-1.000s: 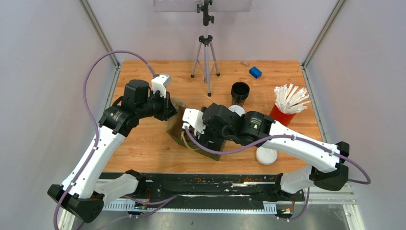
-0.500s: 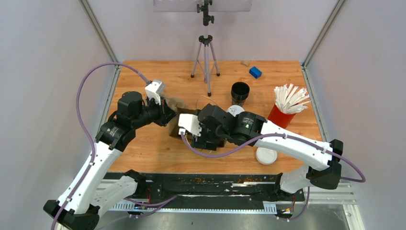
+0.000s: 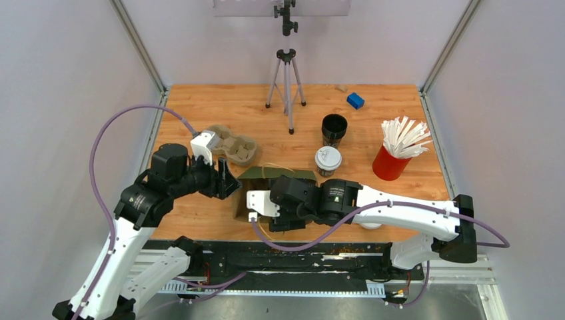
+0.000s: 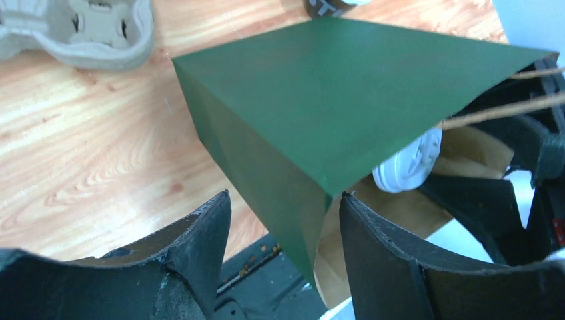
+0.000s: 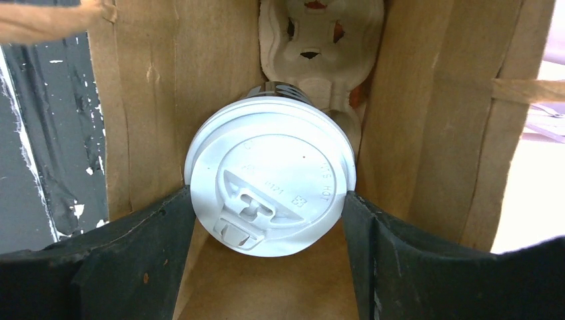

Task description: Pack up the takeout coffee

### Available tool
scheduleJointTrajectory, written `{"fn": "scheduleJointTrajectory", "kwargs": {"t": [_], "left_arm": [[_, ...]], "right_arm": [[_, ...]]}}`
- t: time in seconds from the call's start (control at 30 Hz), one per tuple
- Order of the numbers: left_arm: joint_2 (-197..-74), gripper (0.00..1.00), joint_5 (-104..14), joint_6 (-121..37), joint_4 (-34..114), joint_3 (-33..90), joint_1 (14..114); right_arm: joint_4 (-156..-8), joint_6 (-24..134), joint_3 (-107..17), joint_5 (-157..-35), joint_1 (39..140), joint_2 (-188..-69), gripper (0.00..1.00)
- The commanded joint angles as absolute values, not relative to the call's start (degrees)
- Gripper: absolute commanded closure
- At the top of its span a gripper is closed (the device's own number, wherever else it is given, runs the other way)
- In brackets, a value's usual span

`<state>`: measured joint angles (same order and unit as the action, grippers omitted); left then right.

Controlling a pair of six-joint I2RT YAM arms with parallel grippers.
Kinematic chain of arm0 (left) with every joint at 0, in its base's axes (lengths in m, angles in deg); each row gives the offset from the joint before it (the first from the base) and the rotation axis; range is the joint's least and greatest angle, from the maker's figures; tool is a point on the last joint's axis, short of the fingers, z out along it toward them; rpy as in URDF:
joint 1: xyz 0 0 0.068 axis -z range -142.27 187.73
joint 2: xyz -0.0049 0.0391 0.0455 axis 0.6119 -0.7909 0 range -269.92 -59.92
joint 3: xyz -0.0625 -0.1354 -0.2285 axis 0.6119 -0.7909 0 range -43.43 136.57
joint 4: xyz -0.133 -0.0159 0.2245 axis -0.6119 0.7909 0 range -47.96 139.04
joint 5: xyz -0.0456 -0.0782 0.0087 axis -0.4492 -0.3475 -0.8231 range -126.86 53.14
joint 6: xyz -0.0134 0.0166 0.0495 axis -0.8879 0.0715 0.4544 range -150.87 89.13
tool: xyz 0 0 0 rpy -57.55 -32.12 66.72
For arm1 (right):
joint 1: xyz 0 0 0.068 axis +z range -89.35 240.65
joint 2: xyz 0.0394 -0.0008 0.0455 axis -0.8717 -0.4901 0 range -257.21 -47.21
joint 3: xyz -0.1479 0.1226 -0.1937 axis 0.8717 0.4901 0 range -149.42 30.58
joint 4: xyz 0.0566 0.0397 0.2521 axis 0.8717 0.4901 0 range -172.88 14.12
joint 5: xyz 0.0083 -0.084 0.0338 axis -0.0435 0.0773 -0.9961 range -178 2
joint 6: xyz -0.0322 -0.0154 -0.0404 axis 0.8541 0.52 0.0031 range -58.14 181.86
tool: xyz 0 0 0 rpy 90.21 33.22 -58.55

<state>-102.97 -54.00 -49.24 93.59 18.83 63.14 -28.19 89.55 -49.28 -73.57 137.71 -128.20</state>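
A green paper bag [image 3: 270, 179] lies tipped on the table, its mouth facing the near edge. My right gripper [image 5: 266, 197] reaches into it, shut on a takeout coffee cup [image 5: 270, 183] at the rim of its white lid. A pulp carrier [image 5: 320, 33] sits deeper in the bag. The same lid [image 4: 410, 163] shows through the bag's mouth in the left wrist view. My left gripper [image 4: 283, 200] is open, with the bag's corner edge [image 4: 313, 220] loose between its fingers. A second lidded coffee cup [image 3: 328, 160] stands behind the bag.
Another pulp carrier [image 3: 230, 145] lies on the table behind my left gripper. Further back stand a stack of black lidless cups [image 3: 334, 128], a red cup of stir sticks [image 3: 398, 150], a blue block [image 3: 355, 101] and a tripod [image 3: 286, 67]. A loose white lid [image 3: 370, 225] peeks out under the right arm.
Both arms and the bag moved toward the near edge. The left gripper opened and let go of the bag's rim. The carrier on the table came into view.
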Motion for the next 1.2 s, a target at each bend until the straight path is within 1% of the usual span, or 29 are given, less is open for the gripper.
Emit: {"fn": "scheduleJointTrajectory", "kwargs": {"t": [0.0,0.23,0.37,0.53,0.6,0.7,0.77,0.87,1.17], "left_arm": [[-100.3,0.3,-55.9,-50.4,99.7,20.5,63.1],[-99.8,0.29,-58.3,-49.6,102.2,20.3,63.1],[-99.5,0.34,-58.3,-49.9,100.5,19.2,63.1],[-99.7,0.46,-59.2,-50.8,97.8,16.9,63.1],[-99.7,0.57,-60.0,-50.8,97.2,15.8,63.2],[-99.2,0.79,-61.1,-50.3,96.9,14.8,63.1],[-98.8,0.88,-61.6,-50.0,96.4,14.2,63.1],[-97.8,0.99,-62.7,-48.3,95.7,13.7,63.1],[-95.5,1.0,-61.9,-42.5,94.2,10.8,63.1]], "right_arm": [[-32.3,90.1,-48.2,-70.0,138.3,-125.4,0.27],[-33.9,90.1,-49.1,-70.9,138.3,-126.3,0.27],[-35.6,90.3,-48.8,-72.2,138.3,-126.2,0.27],[-38.8,92.7,-46.5,-73.1,138.3,-125.6,0.27],[-40.4,94.1,-45.6,-73.3,138.4,-125.6,0.27],[-43.2,96.5,-45.1,-73.8,138.3,-126.3,0.27],[-44.9,97.8,-44.8,-73.9,138.3,-127.3,0.27],[-47.2,99.5,-43.6,-74.1,138.3,-128.4,0.27],[-49.0,101.0,-43.9,-76.9,137.9,-129.6,0.26]]}}
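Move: The paper bag's left rim corner is about 4 cm back from the left hand and 3 cm below it. The lidded cup that the right hand holds in the bag mouth lies some 8 cm right of the left hand and 6 cm back. The empty tray stands around 16 cm ahead and 4 cm left. From the right hand, the molded carrier deep in the bag is about 10 cm left, 4 cm ahead and 12 cm down; the standing cup is 18 cm ahead, 17 cm right. The left fingers straddle the bag's left corner and shut on it, pinching the paper edge after the hand has drawn back about 4 cm and while it sinks some 3 cm. The right hand, keeping its grip around the lidded cup, carries it some 5 cm left into the bag towards the carrier, dipping at the end and turning slightly counter-clockwise. ##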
